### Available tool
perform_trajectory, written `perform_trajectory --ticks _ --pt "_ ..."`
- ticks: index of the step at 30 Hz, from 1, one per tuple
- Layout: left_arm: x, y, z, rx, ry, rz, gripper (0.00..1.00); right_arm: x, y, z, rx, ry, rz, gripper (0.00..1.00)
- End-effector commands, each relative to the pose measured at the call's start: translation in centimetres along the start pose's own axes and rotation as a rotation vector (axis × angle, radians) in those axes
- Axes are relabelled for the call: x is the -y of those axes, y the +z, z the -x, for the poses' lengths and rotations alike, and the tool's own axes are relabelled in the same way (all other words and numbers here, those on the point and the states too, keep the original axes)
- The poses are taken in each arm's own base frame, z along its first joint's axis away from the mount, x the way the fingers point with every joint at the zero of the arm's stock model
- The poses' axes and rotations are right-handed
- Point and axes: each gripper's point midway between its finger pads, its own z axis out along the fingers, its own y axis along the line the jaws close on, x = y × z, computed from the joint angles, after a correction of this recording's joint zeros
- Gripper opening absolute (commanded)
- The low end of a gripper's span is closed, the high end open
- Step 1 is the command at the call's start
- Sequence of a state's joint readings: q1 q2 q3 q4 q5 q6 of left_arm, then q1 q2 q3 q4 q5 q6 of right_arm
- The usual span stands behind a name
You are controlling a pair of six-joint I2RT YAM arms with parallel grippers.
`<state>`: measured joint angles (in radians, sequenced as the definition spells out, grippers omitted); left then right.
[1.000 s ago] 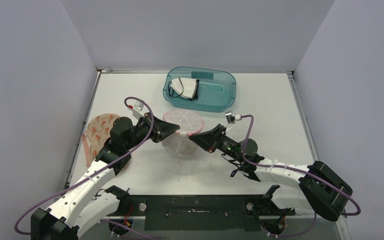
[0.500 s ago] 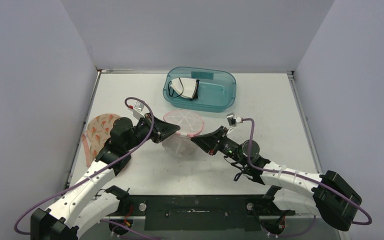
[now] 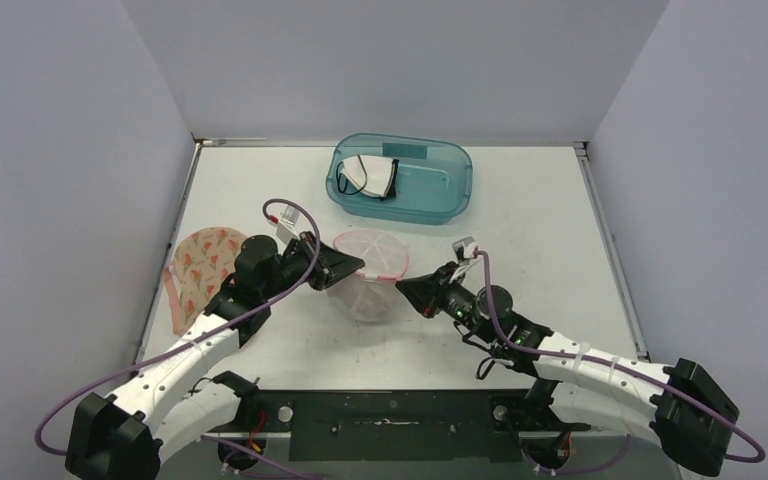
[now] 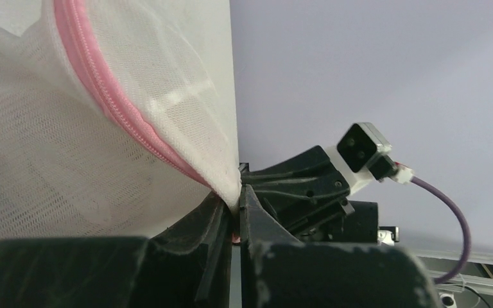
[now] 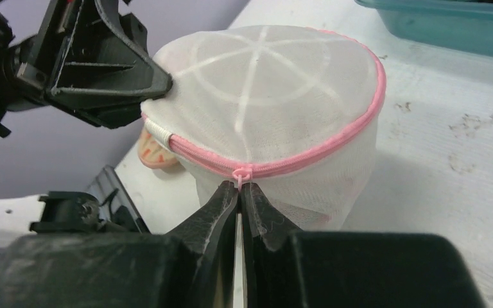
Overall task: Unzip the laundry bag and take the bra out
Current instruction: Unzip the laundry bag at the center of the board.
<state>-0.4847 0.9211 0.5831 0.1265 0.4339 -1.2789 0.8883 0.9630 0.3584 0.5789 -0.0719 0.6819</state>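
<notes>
The laundry bag [image 3: 368, 272] is a round white mesh pouch with a pink zipper [image 5: 334, 138] round its top rim, standing mid-table between the arms. My left gripper [image 3: 356, 268] is shut on the bag's left edge, with mesh and zipper tape pinched at its tips [image 4: 236, 197]. From the near right, my right gripper [image 3: 403, 288] is shut on the small pink zipper pull [image 5: 241, 173] at the bag's front. The zipper looks closed along the stretch I see. The bra inside the bag is hidden by the mesh.
A teal plastic bin [image 3: 440, 200] at the back holds a white garment with black trim [image 3: 370, 176]. An orange-patterned padded garment [image 3: 200, 265] lies at the table's left edge, behind the left arm.
The right gripper's jaws have closed onto the zipper pull, and it has drawn back toward the near right. The bag and left gripper have shifted slightly nearer.
</notes>
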Motion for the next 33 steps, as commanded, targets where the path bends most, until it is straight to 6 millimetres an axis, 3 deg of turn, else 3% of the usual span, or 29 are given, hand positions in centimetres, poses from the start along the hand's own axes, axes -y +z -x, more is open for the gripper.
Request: perform_trajectory --ticks 1,6,12,14,17,19,23,25,28,29,33 --pt "1.4 0.9 -0.1 -0.018 0.121 -0.115 0.0 0.1 -0.8 0.4 0.0 -0.208 -0.093 0.05" --pt "1.4 3.0 0.9 0.006 0.233 -0.155 0.0 0.6 -2.4 -0.7 -0.037 -0.297 -0.155 0.05" --pt "2.8 6.1 1.3 -0.04 0.298 -0.25 0.0 1.6 -3.5 -2.9 -0.085 -0.304 -0.185 0.05" --pt "2.6 7.3 1.3 -0.061 0.306 -0.242 0.0 1.5 -3.5 -3.2 -0.087 -0.311 -0.19 0.05" --pt "0.7 8.3 1.0 -0.077 0.29 -0.185 0.02 1.5 -3.3 -3.7 -0.092 -0.317 -0.196 0.05" --pt "-0.7 8.0 0.9 -0.056 0.275 -0.139 0.17 1.5 -3.0 -4.2 -0.096 -0.315 -0.197 0.05" --pt "-3.9 6.4 1.1 -0.002 0.278 0.001 0.59 1.7 -2.4 -5.1 -0.105 -0.303 -0.209 0.05" --pt "-5.2 5.4 1.2 0.034 0.268 0.068 0.74 1.8 -2.0 -5.4 -0.101 -0.293 -0.22 0.05" --pt "-6.8 3.7 1.2 0.081 0.259 0.168 0.87 1.6 -1.5 -5.6 -0.096 -0.281 -0.222 0.05" --pt "-7.2 3.1 1.2 0.097 0.26 0.195 1.0 1.5 -1.4 -5.7 -0.094 -0.277 -0.222 0.05" --pt "-7.8 1.3 -0.2 0.144 0.244 0.256 0.96 0.9 -0.7 -5.8 -0.094 -0.275 -0.215 0.05"
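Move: The left fingers already grip the laundry bag's edge beside the zipper; the bag's middle lies about 2 cm ahead, 2 cm to the right and 6 cm below. The teal tray stands some 27 cm ahead and 7 cm to the right, 15 cm lower. From the right hand, already pinching the zipper pull, the bag's middle is roughly 5 cm ahead, 5 cm to the left and 5 cm below, with the tray about 30 cm ahead, 1 cm to the right and 15 cm lower. Still pinching the zipper pull, the right hand lowers it about 8 cm and draws some 3 cm back, its fingers tipping down. The left hand keeps shut while it sinks and swings right and forward, then opens wide, lets go of the bag edge and retreats about 5 cm to the left and a little back, sinking slightly further. ##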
